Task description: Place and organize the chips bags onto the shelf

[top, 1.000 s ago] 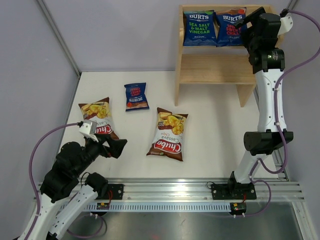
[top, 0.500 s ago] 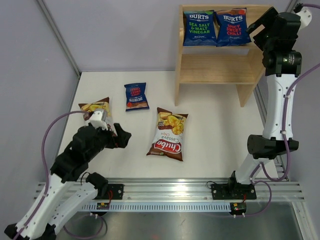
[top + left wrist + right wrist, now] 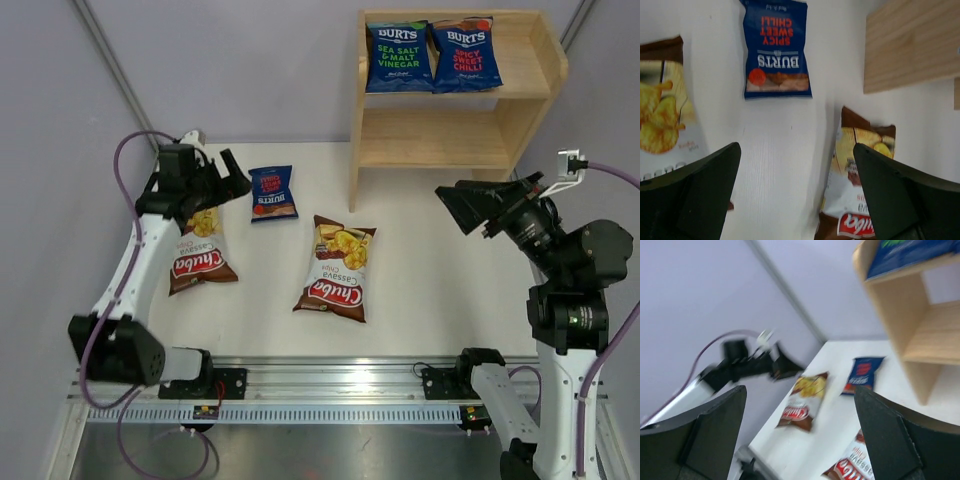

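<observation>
Two blue Burts chips bags [image 3: 398, 56] [image 3: 465, 54] stand side by side on the top tier of the wooden shelf [image 3: 525, 105]. A third Burts bag [image 3: 272, 192] [image 3: 776, 50] lies flat on the white table. One brown-white Chuba bag [image 3: 198, 258] [image 3: 662, 112] lies at the left. Another Chuba bag [image 3: 337, 268] [image 3: 860, 172] lies mid-table. My left gripper [image 3: 232, 182] [image 3: 796, 150] hovers open just left of the lying Burts bag, holding nothing. In mid-air in front of the shelf, my right gripper [image 3: 455, 205] [image 3: 800, 390] is open and empty.
The shelf's lower tier [image 3: 430, 140] holds nothing. A grey wall corner post [image 3: 120, 75] runs behind the table's left side. The metal rail [image 3: 330, 385] with the arm bases lines the near edge. The right wrist view is blurred and shows the left arm [image 3: 740, 367].
The left arm swung to beside the lying Burts bag. The right arm moved away from the shelf's top tier toward the near side.
</observation>
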`<state>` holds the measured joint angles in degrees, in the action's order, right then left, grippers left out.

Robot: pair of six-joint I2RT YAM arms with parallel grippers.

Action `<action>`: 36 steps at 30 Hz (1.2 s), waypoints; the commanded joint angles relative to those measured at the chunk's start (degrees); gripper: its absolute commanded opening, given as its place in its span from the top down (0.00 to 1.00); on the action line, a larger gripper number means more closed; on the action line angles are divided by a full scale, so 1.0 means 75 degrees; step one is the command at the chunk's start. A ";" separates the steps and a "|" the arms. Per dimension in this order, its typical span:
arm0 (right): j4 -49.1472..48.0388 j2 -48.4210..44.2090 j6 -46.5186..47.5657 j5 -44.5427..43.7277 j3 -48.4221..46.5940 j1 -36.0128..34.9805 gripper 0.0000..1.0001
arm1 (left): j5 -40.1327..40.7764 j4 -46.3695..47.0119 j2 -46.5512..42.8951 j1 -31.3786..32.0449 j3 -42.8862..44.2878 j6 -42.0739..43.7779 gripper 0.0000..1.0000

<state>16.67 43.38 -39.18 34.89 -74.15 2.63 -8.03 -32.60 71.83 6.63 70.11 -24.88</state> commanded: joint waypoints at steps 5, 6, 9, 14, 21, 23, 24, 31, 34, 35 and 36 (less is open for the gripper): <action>-0.2433 -0.1866 -0.1690 0.3221 0.2935 0.0000 0.03 | -0.2793 0.1778 0.3696 -0.1259 0.2144 -0.0209 0.01; -0.2352 -0.2380 -0.1609 0.3257 0.3077 0.0000 0.03 | -0.3051 0.2151 0.4001 -0.1283 0.2381 -0.0233 0.01; -0.0690 -0.2922 -0.0731 0.3118 0.2891 -0.0058 0.02 | -0.3148 0.2271 0.5197 -0.1283 0.3424 -0.0104 0.01; -0.0090 -0.3252 -0.0461 0.2895 0.2856 -0.0316 0.02 | -0.2000 0.1640 0.6766 -0.1283 0.4503 0.0036 0.01; 0.0274 -0.3041 0.0079 0.2718 0.2434 -0.0785 0.03 | -0.2854 0.2072 0.7519 -0.1248 0.4353 0.0084 0.06; 0.0262 -0.3018 0.0173 0.2730 0.2422 -0.0796 0.03 | -0.3135 0.2388 0.7450 -0.1259 0.3792 -0.0056 0.10; 0.0251 -0.3006 0.0185 0.2719 0.2422 -0.0796 0.03 | -0.3159 0.2703 0.7345 -0.1248 0.3592 -0.0220 0.12; -0.0019 -0.2866 0.0079 0.2742 0.2398 -0.0820 0.03 | -0.1825 0.3199 0.6513 -0.0944 0.1693 -0.0538 0.18; -0.0007 -0.2842 0.0103 0.2730 0.2375 -0.0855 0.04 | -0.1567 0.3069 0.6465 -0.0697 0.1540 -0.0490 0.25; -0.0007 -0.2842 0.0103 0.2719 0.2375 -0.0843 0.03 | -0.1485 0.3046 0.6535 -0.0685 0.1539 -0.0526 0.26; 0.0016 -0.2854 0.0103 0.2718 0.2363 -0.0855 0.03 | -0.1461 0.3011 0.6594 -0.0685 0.1539 -0.0572 0.28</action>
<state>18.35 21.23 -38.83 55.13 -54.13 -3.11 -23.18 -9.65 121.62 0.16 83.13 -28.93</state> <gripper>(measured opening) 0.969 0.727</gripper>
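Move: The small blue Spicy Sweet Chilli bag lies flat about 18 cm ahead of the left hand, 5 cm to its right and some 23 cm below. At the same table level, the left cassava bag is roughly 4 cm ahead and 10 cm to the left of that hand, and the right cassava bag some 3 cm back and 22 cm to the right. From the right hand, the small chilli bag is about 32 cm ahead, 35 cm to the left and 47 cm down. The left hand swoops forward about 20 cm and down towards the small chilli bag on the table, then keeps sinking while drawing back some 5 cm, ending about 21 cm lower, just over the bag's near left corner, its fingers tipped some 15 degrees steeper and beginning to narrow from wide open to about three quarters. The empty right hand draws away from the shelf, back and down with a smaller shift left, turning about 25 degrees counter-clockwise, then waits with its fingers still open. ##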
